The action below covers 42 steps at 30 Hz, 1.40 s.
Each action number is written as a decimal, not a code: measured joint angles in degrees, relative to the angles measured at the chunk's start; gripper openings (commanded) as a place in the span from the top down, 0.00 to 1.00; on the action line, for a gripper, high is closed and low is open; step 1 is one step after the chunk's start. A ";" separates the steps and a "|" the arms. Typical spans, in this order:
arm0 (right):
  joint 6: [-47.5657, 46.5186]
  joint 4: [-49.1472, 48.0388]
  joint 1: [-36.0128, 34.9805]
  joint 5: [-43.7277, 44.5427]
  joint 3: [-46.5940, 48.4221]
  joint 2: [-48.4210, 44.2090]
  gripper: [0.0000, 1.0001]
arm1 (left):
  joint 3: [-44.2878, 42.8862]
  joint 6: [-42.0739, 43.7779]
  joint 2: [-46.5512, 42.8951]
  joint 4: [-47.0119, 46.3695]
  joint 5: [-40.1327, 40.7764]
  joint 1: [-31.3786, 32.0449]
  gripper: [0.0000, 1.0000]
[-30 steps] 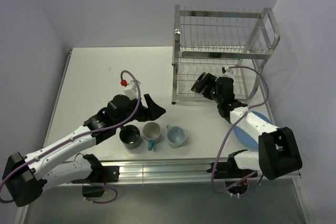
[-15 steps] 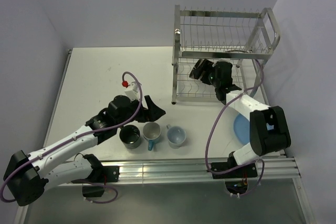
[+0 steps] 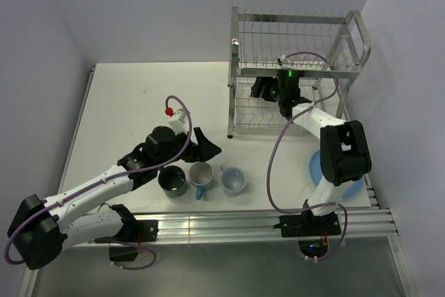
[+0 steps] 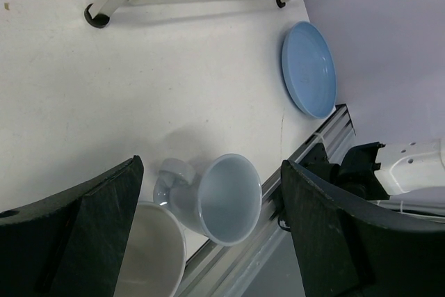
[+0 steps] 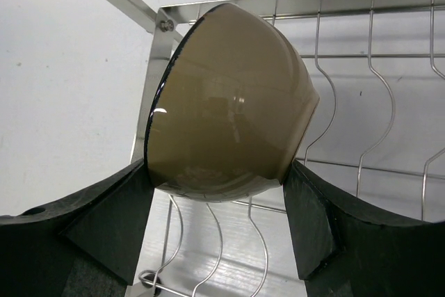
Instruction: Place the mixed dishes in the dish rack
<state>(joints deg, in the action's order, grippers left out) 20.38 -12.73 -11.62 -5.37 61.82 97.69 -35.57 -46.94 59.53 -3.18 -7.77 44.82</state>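
Note:
My right gripper (image 3: 267, 90) is inside the lower tier of the steel dish rack (image 3: 358, 35). It is shut on the small bowl (image 5: 229, 102), tan outside with a black rim, which is tipped on its side between the fingers (image 5: 104, 227) above the rack wires (image 5: 389, 106). My left gripper (image 3: 206, 146) hangs open over the row of mugs near the front edge: a dark mug (image 3: 172, 180), a white mug (image 3: 201, 173) and a light blue mug (image 3: 233, 181). In the left wrist view the light blue mug (image 4: 224, 201) lies below the open jaws. The light blue plate (image 4: 309, 67) lies flat in front of the rack's right end.
The rack's black foot (image 4: 96, 16) stands on the white table (image 3: 139, 102). A metal rail (image 3: 229, 224) runs along the front edge. The plate (image 3: 318, 170) is partly covered by the right arm's upper link. Walls close off the back and right.
The right arm has swung the bowl from the rack's front opening deeper under the upper shelf. The left arm has shifted only slightly.

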 measured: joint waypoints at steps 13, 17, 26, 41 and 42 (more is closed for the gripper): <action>-8.50 7.78 -0.02 3.23 7.76 4.90 1.00 | 0.00 1.31 0.00 -0.46 0.09 -0.13 0.14; -10.60 8.59 -0.52 3.17 10.64 7.26 1.00 | 0.00 1.75 -0.02 -0.42 0.11 -0.31 0.14; -15.98 13.75 -4.00 5.86 18.91 13.16 1.00 | 0.72 2.45 -1.77 1.14 1.64 -0.87 0.14; -16.65 14.60 -4.63 8.17 19.30 13.35 0.35 | 1.86 2.95 -4.63 5.42 5.33 -0.87 0.14; -16.57 14.67 -4.63 8.20 19.30 13.35 0.29 | 1.88 2.93 -4.63 5.64 5.33 -0.87 0.14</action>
<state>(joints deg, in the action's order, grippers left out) 3.81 1.93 -16.25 2.83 81.12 111.04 -33.69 -44.01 54.89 2.46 -2.44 43.94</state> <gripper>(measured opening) 0.764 0.863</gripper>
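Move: The black bowl is already in the right gripper. Its place at the left end of the lower tier of the dish rack lies about 5 cm ahead of the right hand, 2 cm left and 8 below. The lower tier's left rail is some 10 cm left and level fore and aft; its back rail runs roughly 10 cm ahead, straight in front, both about 8 below. From the left hand that place is about 29 cm ahead, 21 right and 11 lower. Keep the bowl pinched and ease the right gripper deeper between the tiers, about 4 cm forward and a couple down towards the lower wires, veering left late, while rolling its left side down some 20 degrees; then hold there. Draw the open, empty left gripper about 3 cm left, sinking slightly. ##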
